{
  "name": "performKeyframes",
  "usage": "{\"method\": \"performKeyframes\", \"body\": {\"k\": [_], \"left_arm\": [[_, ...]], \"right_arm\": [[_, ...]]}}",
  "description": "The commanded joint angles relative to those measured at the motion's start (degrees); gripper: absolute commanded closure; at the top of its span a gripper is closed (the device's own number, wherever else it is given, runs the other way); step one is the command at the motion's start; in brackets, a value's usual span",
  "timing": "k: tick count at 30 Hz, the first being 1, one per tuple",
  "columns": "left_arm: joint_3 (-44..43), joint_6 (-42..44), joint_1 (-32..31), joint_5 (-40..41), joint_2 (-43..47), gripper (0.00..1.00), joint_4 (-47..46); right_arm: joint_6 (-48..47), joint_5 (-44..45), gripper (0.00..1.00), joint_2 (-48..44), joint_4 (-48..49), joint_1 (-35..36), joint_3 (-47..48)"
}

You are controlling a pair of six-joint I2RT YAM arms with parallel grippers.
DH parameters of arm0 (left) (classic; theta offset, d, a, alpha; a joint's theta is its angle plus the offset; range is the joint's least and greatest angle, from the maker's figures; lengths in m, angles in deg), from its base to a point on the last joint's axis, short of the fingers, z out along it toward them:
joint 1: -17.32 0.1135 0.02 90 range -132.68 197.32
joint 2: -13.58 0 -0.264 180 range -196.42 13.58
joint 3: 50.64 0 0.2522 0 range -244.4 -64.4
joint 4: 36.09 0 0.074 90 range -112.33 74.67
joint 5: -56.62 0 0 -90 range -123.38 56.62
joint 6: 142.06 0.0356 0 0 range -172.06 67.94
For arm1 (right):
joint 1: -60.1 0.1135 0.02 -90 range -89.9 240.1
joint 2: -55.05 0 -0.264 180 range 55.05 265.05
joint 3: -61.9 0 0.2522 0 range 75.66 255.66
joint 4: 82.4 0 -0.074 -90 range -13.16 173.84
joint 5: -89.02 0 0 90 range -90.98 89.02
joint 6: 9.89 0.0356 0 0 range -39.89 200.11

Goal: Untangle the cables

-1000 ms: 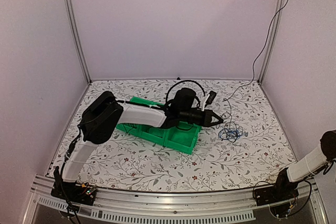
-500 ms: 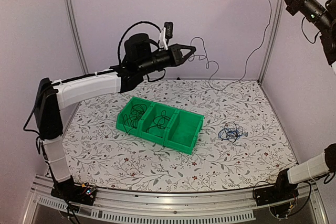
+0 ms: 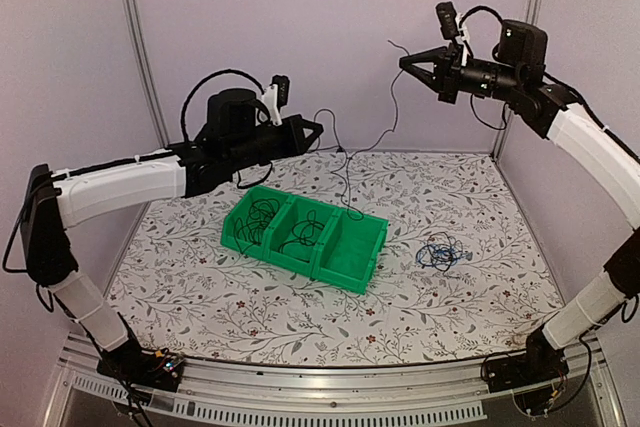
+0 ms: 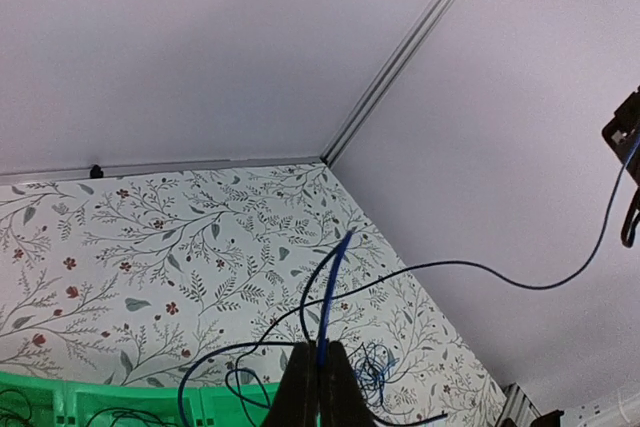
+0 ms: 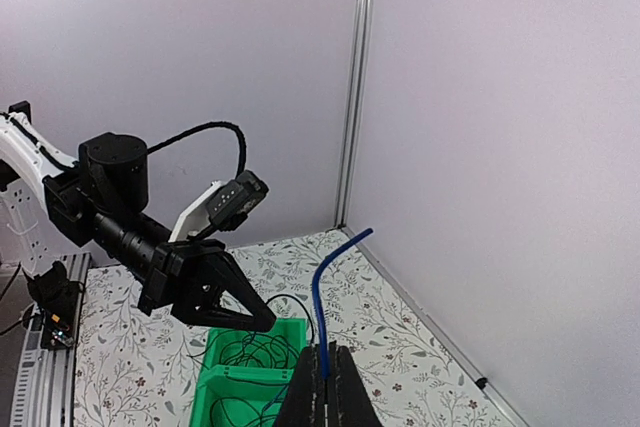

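My left gripper (image 3: 318, 129) and right gripper (image 3: 405, 62) are both raised above the table, each shut on one thin blue cable (image 3: 347, 187). The cable sags between them, and a loop of it hangs toward the green bin (image 3: 305, 237). The left wrist view has the fingers (image 4: 320, 387) pinching the blue cable (image 4: 328, 292), which runs off toward the right gripper (image 4: 630, 177). The right wrist view shows a short cable end (image 5: 315, 297) sticking up out of the shut jaws (image 5: 322, 377). A small blue tangle of cables (image 3: 438, 254) lies on the table to the right of the bin.
The green bin has three compartments; the left and middle ones hold coiled black cables (image 3: 262, 219), while the right one (image 3: 352, 255) shows only green floor. No wire runs down the back right corner post. Enclosure walls stand on three sides.
The left arm has lifted off the table from beside the tangle and then dropped slightly leftward. The right gripper came down from the top right corner toward the left one, so the cable sags.
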State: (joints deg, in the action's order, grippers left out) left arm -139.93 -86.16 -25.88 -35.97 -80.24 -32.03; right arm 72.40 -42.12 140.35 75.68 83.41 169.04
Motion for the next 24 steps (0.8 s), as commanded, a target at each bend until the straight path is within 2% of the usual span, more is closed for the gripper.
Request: {"method": "performKeyframes", "body": {"k": [1,9,15,24], "left_arm": [[2.56,-0.65,0.5,6.46,7.31,1.0,3.84],[9.31,-4.61,0.4,11.04,13.54,1.0,7.07],[14.4,-5.88,0.37,11.62,13.71,1.0,5.5],[10.67,-7.4,-0.43,10.72,9.18,1.0,2.56]], "right_arm": [[-2.75,-2.4,1.0,5.69,-0.98,4.55,-1.01],[-2.08,-3.06,1.0,16.89,0.58,10.86,-0.15],[-2.8,-3.04,1.0,25.25,-0.05,12.52,1.71],[-6.9,-1.58,1.0,34.14,-2.36,14.32,0.78]]}}
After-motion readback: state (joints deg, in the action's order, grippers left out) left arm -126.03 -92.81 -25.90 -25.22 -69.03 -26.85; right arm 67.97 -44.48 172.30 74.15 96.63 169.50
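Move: My right hand, pinching one blue cable with my left, is bound for the green bin's middle compartment, roughly 18 cm to its left, 3 cm back and 44 cm below. The right compartment lies some 7 cm left and 7 cm back; the small cable tangle, 15 cm right and 7 cm back. From my left hand the middle compartment is about 3 cm left, 5 cm back and 29 cm down, the left compartment 16 cm left and 1 cm back. I sweep my right hand about 27 cm down and 15 cm left towards the middle compartment, closing in on my left gripper, while the wrist tips down some 25 degrees and turns counter-clockwise. My left hand shifts left, rising slightly before it sinks to a little below its start and turning counter-clockwise. Both grippers stay shut on the cable. ##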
